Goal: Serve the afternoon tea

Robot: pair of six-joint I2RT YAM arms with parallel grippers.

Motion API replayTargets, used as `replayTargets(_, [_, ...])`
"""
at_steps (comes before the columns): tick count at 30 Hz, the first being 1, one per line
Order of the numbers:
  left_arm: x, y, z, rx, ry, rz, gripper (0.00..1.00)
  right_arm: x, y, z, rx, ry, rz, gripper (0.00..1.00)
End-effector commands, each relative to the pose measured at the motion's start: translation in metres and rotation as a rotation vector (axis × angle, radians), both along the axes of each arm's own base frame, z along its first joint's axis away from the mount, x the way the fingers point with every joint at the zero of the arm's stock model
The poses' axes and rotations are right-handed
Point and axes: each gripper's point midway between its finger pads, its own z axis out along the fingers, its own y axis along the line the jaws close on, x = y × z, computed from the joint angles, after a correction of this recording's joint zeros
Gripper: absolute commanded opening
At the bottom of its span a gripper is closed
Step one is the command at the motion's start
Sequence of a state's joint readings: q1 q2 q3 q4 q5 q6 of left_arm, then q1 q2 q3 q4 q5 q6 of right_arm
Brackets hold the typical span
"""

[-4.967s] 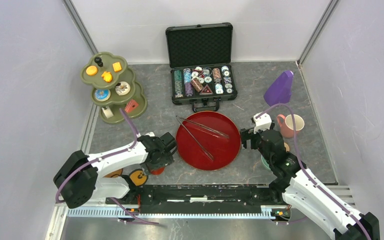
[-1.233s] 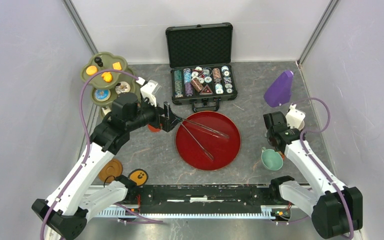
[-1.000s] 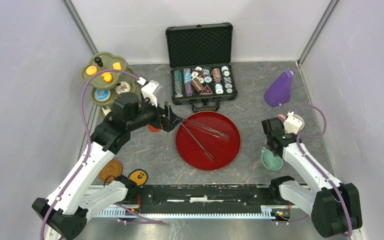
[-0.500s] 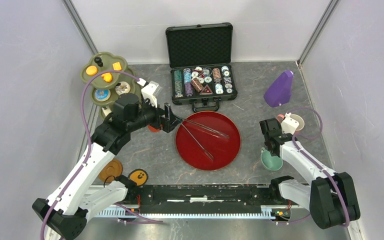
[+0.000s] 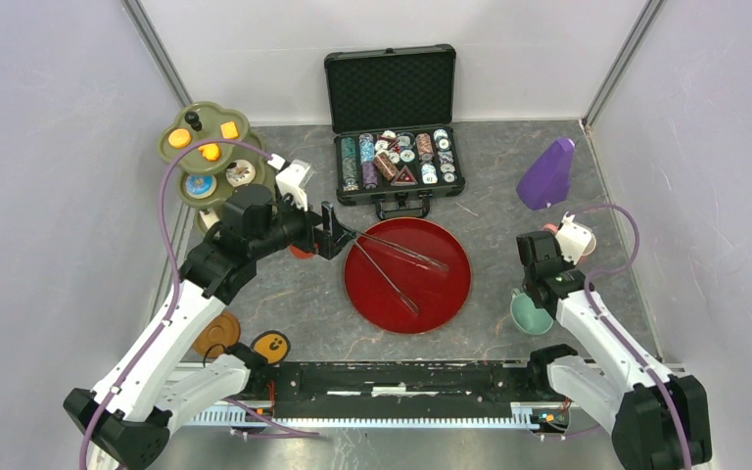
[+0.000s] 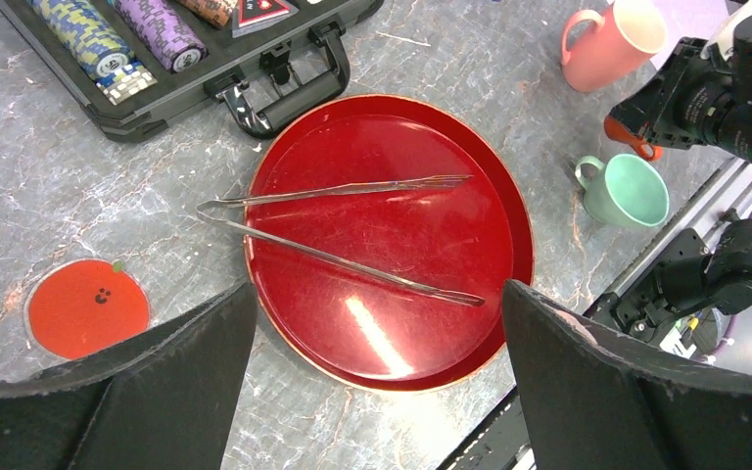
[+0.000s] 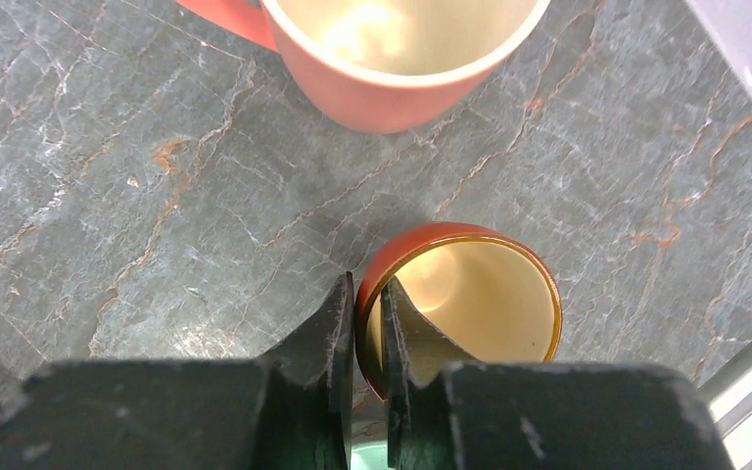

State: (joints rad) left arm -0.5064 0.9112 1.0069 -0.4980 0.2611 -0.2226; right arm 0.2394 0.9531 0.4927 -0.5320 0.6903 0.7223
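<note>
In the right wrist view my right gripper (image 7: 367, 304) is shut on the rim of the orange cup (image 7: 470, 304), one finger inside and one outside. The pink cup (image 7: 401, 59) stands just beyond it, and a sliver of the teal cup (image 7: 370, 455) shows below. From above, the right gripper (image 5: 539, 257) hides the orange cup, with the teal cup (image 5: 531, 313) close by. My left gripper (image 5: 338, 233) hangs wide open at the tray's left edge, over an orange saucer (image 6: 88, 306). The olive-green stand (image 5: 217, 166) at the back left carries biscuits, donuts and a cake slice.
A dark-red tray (image 5: 441, 289) holding metal tongs (image 5: 397, 257) lies in the middle. An open case of poker chips (image 5: 397, 162) stands behind it. A purple object (image 5: 546, 174) sits at the back right. Two saucers (image 5: 217, 333) (image 5: 272, 345) lie near the left arm's base.
My right gripper has closed from open onto the orange cup's rim, and its arm has shifted slightly. The left arm has moved the orange saucer back, let it go and risen.
</note>
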Motion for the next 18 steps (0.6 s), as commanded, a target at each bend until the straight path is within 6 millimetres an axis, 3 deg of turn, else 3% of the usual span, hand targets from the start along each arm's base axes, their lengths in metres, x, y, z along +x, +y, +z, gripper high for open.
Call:
replayTargets(1, [0.006,0.003,0.016,0.006,-0.102,0.006,1.0,0.013,-0.007,0.031,-0.082,-0.07,0.058,0.0])
replayTargets(4, [0.008,0.003,0.027,-0.037,-0.093,0.037,1.0,0.028,0.013,0.058,-0.078,-0.093,0.269,0.0])
replayTargets(11, [0.014,-0.001,0.091,-0.194,-0.126,0.107,1.0,0.064,0.105,0.144,-0.013,-0.43,0.873,0.0])
replayTargets(15, [0.023,0.018,0.133,-0.242,-0.236,0.218,1.0,0.084,0.17,0.165,0.064,-0.427,1.11,0.0])
replayTargets(18, [0.022,0.048,0.156,-0.263,-0.349,0.35,1.0,0.092,0.241,0.173,0.043,-0.399,1.277,0.0])
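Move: The right hand already has the orange cup by its rim, some 7 cm above the table. The middle of the red tray lies about 32 cm to its left and 2 cm ahead. The green cup stands roughly 6 cm back and 4 cm left, the pink mug 9 cm ahead and 5 cm right, the purple cone about 22 cm ahead and 2 cm left. From the left hand, empty, the tray is about 12 cm right, 3 cm ahead and 27 cm below. Keeping its pinch on the orange cup's rim, the right hand swings it left, up and somewhat forward, some 20 cm in all and gathering speed, towards the red tray, while turning about 55 degrees counter-clockwise and tipping its fingers up a little. The left hand, still wide open and empty, rises about 10 cm away from the tray, its fingers tilting up. ##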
